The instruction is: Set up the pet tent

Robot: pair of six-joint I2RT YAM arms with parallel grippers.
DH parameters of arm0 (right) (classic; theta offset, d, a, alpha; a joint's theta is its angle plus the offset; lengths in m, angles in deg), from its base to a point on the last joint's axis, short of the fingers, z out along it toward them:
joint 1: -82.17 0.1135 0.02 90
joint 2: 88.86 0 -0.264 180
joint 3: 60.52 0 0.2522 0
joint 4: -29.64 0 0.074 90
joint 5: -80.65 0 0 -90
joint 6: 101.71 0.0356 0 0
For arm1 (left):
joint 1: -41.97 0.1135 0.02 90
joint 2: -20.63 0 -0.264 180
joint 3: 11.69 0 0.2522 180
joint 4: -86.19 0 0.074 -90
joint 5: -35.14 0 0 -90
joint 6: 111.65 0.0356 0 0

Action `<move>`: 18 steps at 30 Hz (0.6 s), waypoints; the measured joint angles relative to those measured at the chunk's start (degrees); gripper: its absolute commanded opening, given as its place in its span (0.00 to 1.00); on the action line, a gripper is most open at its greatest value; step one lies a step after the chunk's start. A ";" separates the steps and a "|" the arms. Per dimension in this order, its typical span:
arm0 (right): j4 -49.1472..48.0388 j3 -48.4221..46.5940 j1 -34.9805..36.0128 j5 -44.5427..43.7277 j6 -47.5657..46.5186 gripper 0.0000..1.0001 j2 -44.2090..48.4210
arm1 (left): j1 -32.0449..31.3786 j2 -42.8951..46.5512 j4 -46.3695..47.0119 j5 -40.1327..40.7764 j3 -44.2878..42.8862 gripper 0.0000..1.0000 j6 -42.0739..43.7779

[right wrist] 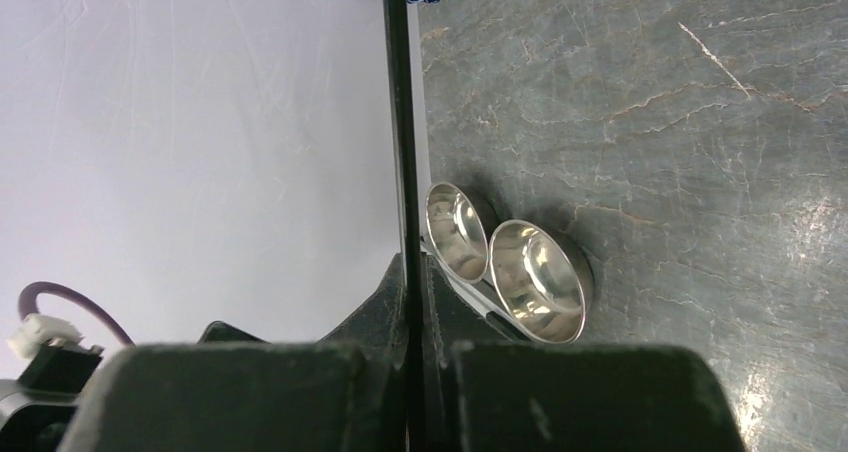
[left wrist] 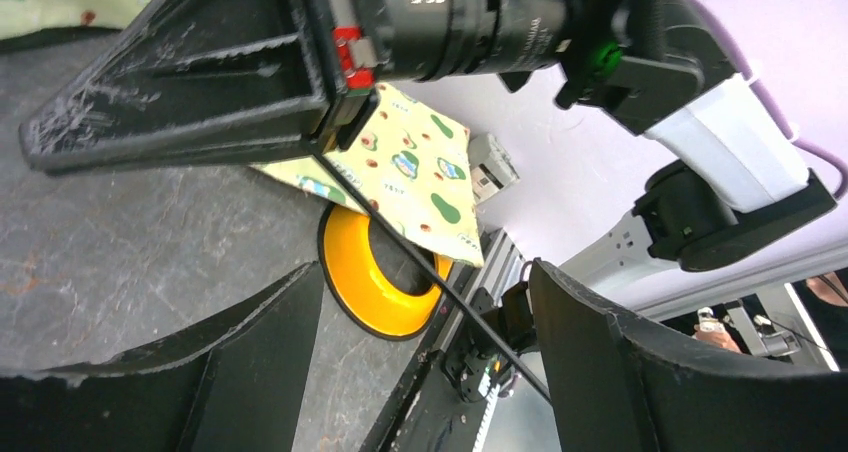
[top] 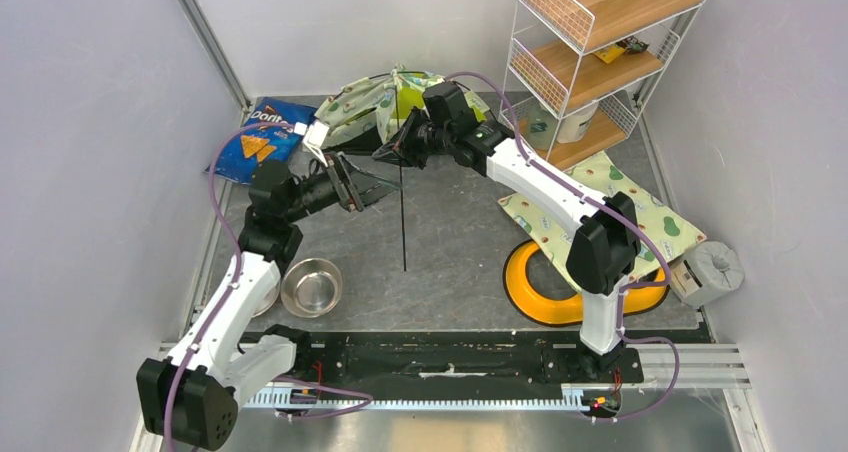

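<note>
The pet tent (top: 372, 104) lies collapsed at the back centre of the table, pale-green avocado print with lime lining showing. My right gripper (top: 388, 153) is shut on a thin black pole (top: 403, 222) that hangs from it towards the near side of the table. In the right wrist view the pole (right wrist: 398, 122) runs straight out from between the shut jaws of the right gripper (right wrist: 410, 277). My left gripper (top: 362, 186) is open just left of the pole. In the left wrist view the pole (left wrist: 440, 287) crosses the gap of the left gripper (left wrist: 425, 272), touching neither finger.
A blue Doritos bag (top: 255, 142) lies at the back left. A steel bowl (top: 312, 287) sits near the left arm. A yellow ring (top: 545, 287) and the flat matching mat (top: 600, 207) lie on the right. A wire shelf (top: 590, 52) stands back right, with a grey roll (top: 712, 270) at the right edge.
</note>
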 measured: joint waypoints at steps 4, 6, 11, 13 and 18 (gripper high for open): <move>0.00 0.00 0.02 -0.33 -0.20 0.00 0.00 | -1.22 -0.39 -3.61 1.49 0.07 0.67 0.52; 0.00 0.00 0.07 -0.57 -0.33 0.00 0.00 | -2.45 -1.36 -3.91 1.90 0.04 0.60 0.66; 0.13 0.00 0.15 -1.20 -1.68 0.00 -0.37 | -5.44 -5.57 -4.79 2.03 -0.70 0.21 0.74; 0.24 0.00 0.15 -1.75 -2.45 0.02 -0.79 | -5.79 -6.08 -4.83 1.73 -1.31 0.02 0.81; -1.16 0.00 -0.09 -3.63 -3.26 0.52 -0.28 | -5.66 -7.06 -9.22 2.67 -1.66 0.02 0.74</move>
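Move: Just to the right of the left fingers, about 3 cm, and some 5 cm below, level in the forward sense, runs the bare stretch of tent pole that they go for. From the right hand, which already pinches the pole farther out, that stretch lies about 10 cm back at nearly the same height. The tent stands roughly 30 cm ahead of the left hand and 20 cm below; the nearer steel bowl sits some 20 cm left, 7 cm back and 30 cm below it. Sinking about 5 cm and easing 3 cm to the right, the left hand brings its wide-open fingers onto the tent pole and shuts them on it, tipping down some 10 degrees. The right hand keeps its pinch nearly still until the left has closed, then edges about 1 cm forward as its fingers start to open and let go of the pole. ##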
